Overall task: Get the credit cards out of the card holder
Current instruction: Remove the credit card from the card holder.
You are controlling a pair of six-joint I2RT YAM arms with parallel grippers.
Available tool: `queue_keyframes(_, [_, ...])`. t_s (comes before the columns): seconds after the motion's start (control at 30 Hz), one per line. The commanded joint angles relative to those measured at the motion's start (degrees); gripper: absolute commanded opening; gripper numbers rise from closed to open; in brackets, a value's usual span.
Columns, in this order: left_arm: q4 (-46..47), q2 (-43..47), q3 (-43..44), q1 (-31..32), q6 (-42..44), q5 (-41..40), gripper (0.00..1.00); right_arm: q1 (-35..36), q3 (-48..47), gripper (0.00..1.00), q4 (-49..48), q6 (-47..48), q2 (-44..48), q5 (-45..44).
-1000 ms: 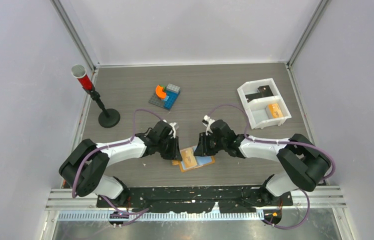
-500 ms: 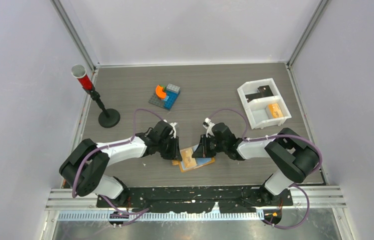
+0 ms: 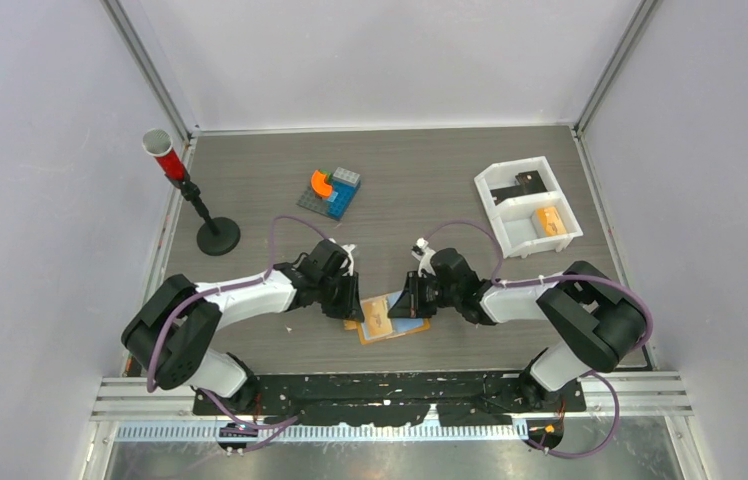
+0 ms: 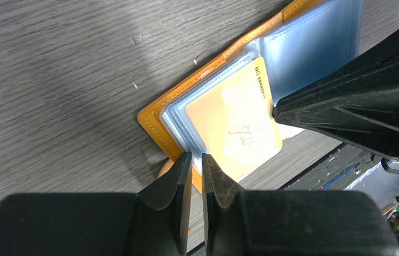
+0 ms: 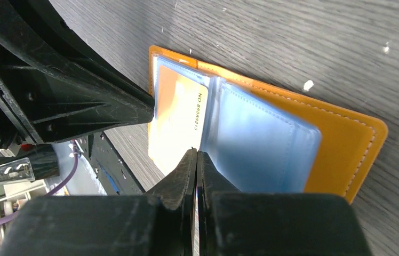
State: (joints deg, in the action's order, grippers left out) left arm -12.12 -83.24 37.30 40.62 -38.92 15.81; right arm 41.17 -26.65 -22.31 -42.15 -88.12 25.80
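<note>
The card holder (image 3: 416, 322) lies open on the table near the front edge, tan-orange with pale blue sleeves (image 5: 261, 138). A yellow-tan credit card (image 4: 234, 122) with a printed number pokes partly out of its left sleeve (image 5: 178, 117). My left gripper (image 4: 194, 160) is shut on the holder's left edge (image 4: 157, 114), with sleeve and cover showing between the tips. My right gripper (image 5: 196, 154) is shut, its tips down at the line where the card meets the blue sleeve. Whether anything is pinched there I cannot tell. The two grippers face each other across the holder (image 3: 350, 305) (image 3: 402, 305).
A white two-compartment tray (image 3: 510, 238) stands at the back right, with a small orange block (image 3: 549, 220) in one part and a dark flat piece (image 3: 527, 181) in the other. A stack of building blocks (image 3: 332, 190) and a stand with a red cup (image 3: 185, 185) are further back.
My right gripper has closed and edged slightly in over the holder, and its elbow has shifted. The left gripper and the holder have stayed put.
</note>
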Motion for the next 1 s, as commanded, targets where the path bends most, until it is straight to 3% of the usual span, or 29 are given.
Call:
queue_keyframes(0.0, [-1.08,-2.36,0.16,-0.28,1.78,-3.75,0.15,-0.47,1.13,0.05,-4.17,-1.87,0.68,1.50])
queue_keyframes(0.57, [-2.75,-0.96,0.56,-0.28,3.34,-4.14,0.15,-1.92,1.17,0.05,5.40,1.65,10.09,-2.36])
queue_keyframes(0.7, [-2.83,-1.16,0.93,-0.28,3.40,-3.67,0.15,-1.81,-0.83,0.21,5.81,1.88,8.47,-0.25])
queue_keyframes(0.97, [-1.65,-1.96,0.85,-0.28,2.75,-3.00,0.15,-1.42,-2.67,0.29,2.90,1.50,3.35,0.91])
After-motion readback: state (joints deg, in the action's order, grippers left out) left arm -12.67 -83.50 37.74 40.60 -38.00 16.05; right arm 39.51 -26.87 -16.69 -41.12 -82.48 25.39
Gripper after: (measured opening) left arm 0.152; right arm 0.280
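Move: The yellow card lies flat in the open holder's left pocket, its middle about 3 cm left of the right fingertips, level fore-and-aft and about 1 cm below. The empty blue pocket's middle is some 4 cm to the right of the right fingertips, at the same depth. From the left fingertips, at the holder's left edge, the card's middle is roughly 4 cm to the right, level fore-and-aft, and 1 cm lower. Right fingers, shut, lift off the card's right edge 2 cm up and right, then part, sinking slightly; left stays. ##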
